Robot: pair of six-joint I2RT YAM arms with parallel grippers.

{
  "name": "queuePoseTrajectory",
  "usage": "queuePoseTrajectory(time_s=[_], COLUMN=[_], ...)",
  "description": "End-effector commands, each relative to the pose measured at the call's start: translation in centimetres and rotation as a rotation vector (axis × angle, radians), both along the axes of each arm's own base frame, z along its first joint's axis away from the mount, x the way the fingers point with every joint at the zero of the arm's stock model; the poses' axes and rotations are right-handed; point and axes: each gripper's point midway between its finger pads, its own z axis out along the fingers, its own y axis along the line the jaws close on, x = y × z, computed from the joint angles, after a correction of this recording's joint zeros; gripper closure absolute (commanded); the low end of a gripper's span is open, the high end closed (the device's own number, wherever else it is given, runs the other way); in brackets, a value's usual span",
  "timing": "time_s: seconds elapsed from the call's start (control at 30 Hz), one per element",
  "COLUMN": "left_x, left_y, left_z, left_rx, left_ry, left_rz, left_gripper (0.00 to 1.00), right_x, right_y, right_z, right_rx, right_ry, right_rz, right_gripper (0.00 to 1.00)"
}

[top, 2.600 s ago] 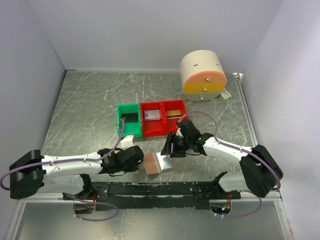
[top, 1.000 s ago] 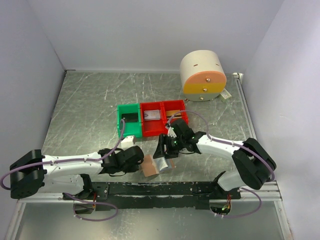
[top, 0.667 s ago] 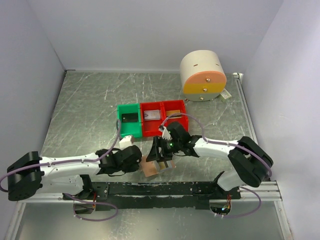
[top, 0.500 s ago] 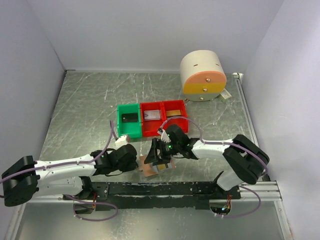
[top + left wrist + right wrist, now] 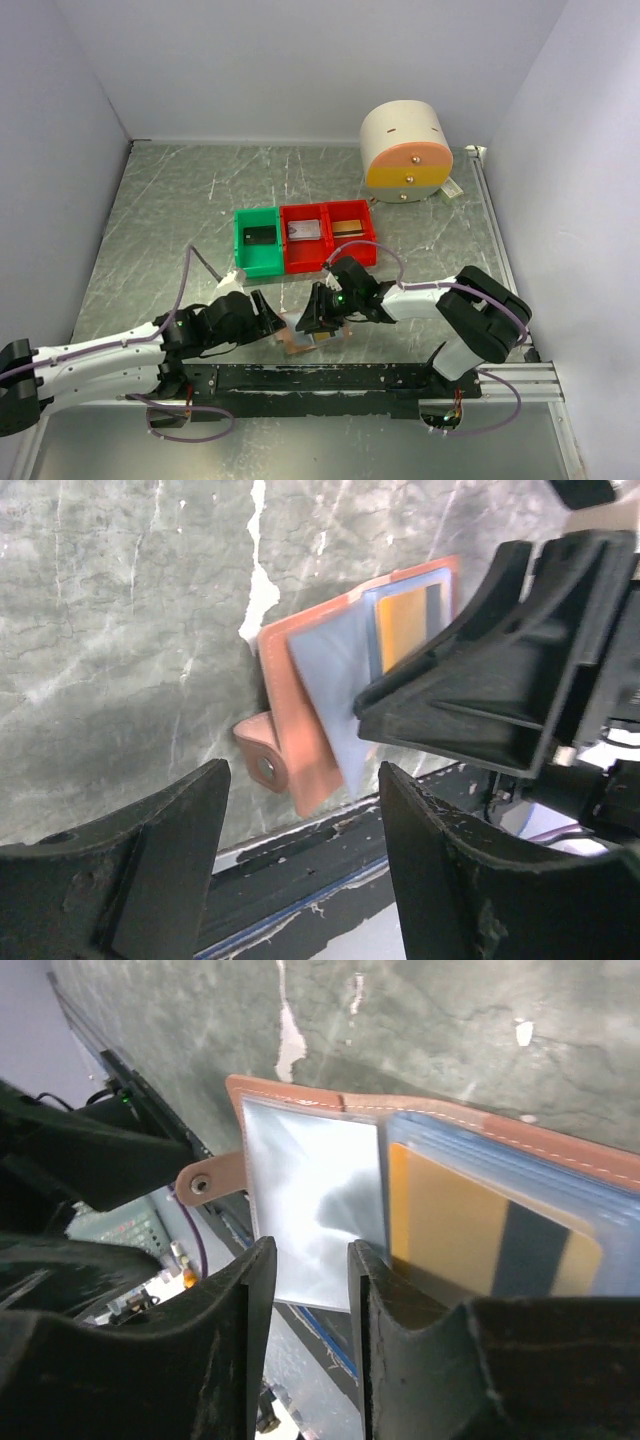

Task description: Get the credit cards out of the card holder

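The tan card holder (image 5: pixel 297 341) lies open by the table's near edge, its snap tab (image 5: pixel 262 763) pointing to my left gripper. A pale blue-grey inner leaf (image 5: pixel 315 1190) covers its middle, and a gold credit card (image 5: pixel 470 1222) with a dark stripe sits in a pocket beside it. My left gripper (image 5: pixel 272 318) stands open just left of the holder, touching nothing, its fingertips (image 5: pixel 215 780) wide apart. My right gripper (image 5: pixel 318 320) hovers right over the holder; its jaws (image 5: pixel 310 1250) stand a narrow gap apart above the leaf, gripping nothing that I can see.
Behind the holder stand a green bin (image 5: pixel 242 258) holding a dark card and two red bins (image 5: pixel 305 258) holding a silver card and a gold one. A cream cylinder (image 5: pixel 405 150) with an orange band stands at the back right. The black base rail (image 5: pixel 330 377) runs just in front of the holder's near side.
My left gripper has opened, let go of the holder and risen a little. My right gripper has moved left over the holder and narrowed its jaws. The holder has slid slightly nearer.
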Motion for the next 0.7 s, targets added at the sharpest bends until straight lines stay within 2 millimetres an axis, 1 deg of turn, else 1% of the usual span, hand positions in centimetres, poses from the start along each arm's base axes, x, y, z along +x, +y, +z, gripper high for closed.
queuePoseTrajectory(time_s=[0.0, 0.1, 0.17, 0.27, 0.37, 0.43, 0.53, 0.6, 0.67], left_x=[0.7, 0.9, 1.0, 0.9, 0.7, 0.8, 1.0, 1.0, 1.0], left_y=[0.1, -0.3, -0.8, -2.4, -4.1, -4.9, -5.7, -6.0, -5.9], left_z=[2.4, 3.9, 4.8, 6.2, 6.9, 6.9, 6.2, 5.3, 4.0], left_rx=[-0.053, -0.079, -0.098, -0.152, -0.218, -0.255, -0.293, -0.303, -0.301], left_ry=[-0.035, -0.053, -0.061, -0.061, -0.051, -0.044, -0.027, -0.01, 0.016], left_rz=[0.042, 0.039, 0.022, -0.018, -0.051, -0.051, -0.037, -0.03, -0.01], left_gripper=[0.28, 0.29, 0.32, 0.38, 0.46, 0.5, 0.53, 0.56, 0.61], right_x=[0.1, 0.3, 0.3, 0.4, 0.3, 0.3, 0.2, 0.2, 0.4], right_y=[-0.9, -1.0, -1.0, -1.2, -1.4, -1.5, -1.7, -1.6, -1.6], right_z=[-1.5, -1.6, -1.7, -1.9, -2.1, -2.2, -2.4, -2.4, -2.2], right_rx=[-0.088, -0.098, -0.104, -0.118, -0.124, -0.129, -0.135, -0.136, -0.139], right_ry=[-0.01, -0.019, -0.022, -0.026, -0.026, -0.025, -0.022, -0.024, -0.028], right_rz=[-0.019, -0.02, -0.018, -0.021, -0.028, -0.032, -0.033, -0.03, -0.03], right_gripper=[0.67, 0.73, 0.79, 0.84, 0.86, 0.87, 0.87, 0.87, 0.87])
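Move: The yellow card in its blue sleeve lies about 13 cm to the right of the left hand, 4 cm nearer the base and 5 cm lower. The empty clear sleeve is some 6 cm to the left hand's right and 3 cm back, the snap strap about 5 cm straight back. From the right hand, the card is roughly 4 cm to the right, level fore-and-aft and 3 cm below; the clear sleeve is about 3 cm to its left. Close the right fingers almost shut at the edge of the card sleeve, where it meets the empty clear one, easing that hand down and a little right. Meanwhile lift the open left gripper clear of the holder by about 5 cm, then swing it some 5 cm right towards the card and the right gripper, rolling it slightly and partly narrowing its fingers. ##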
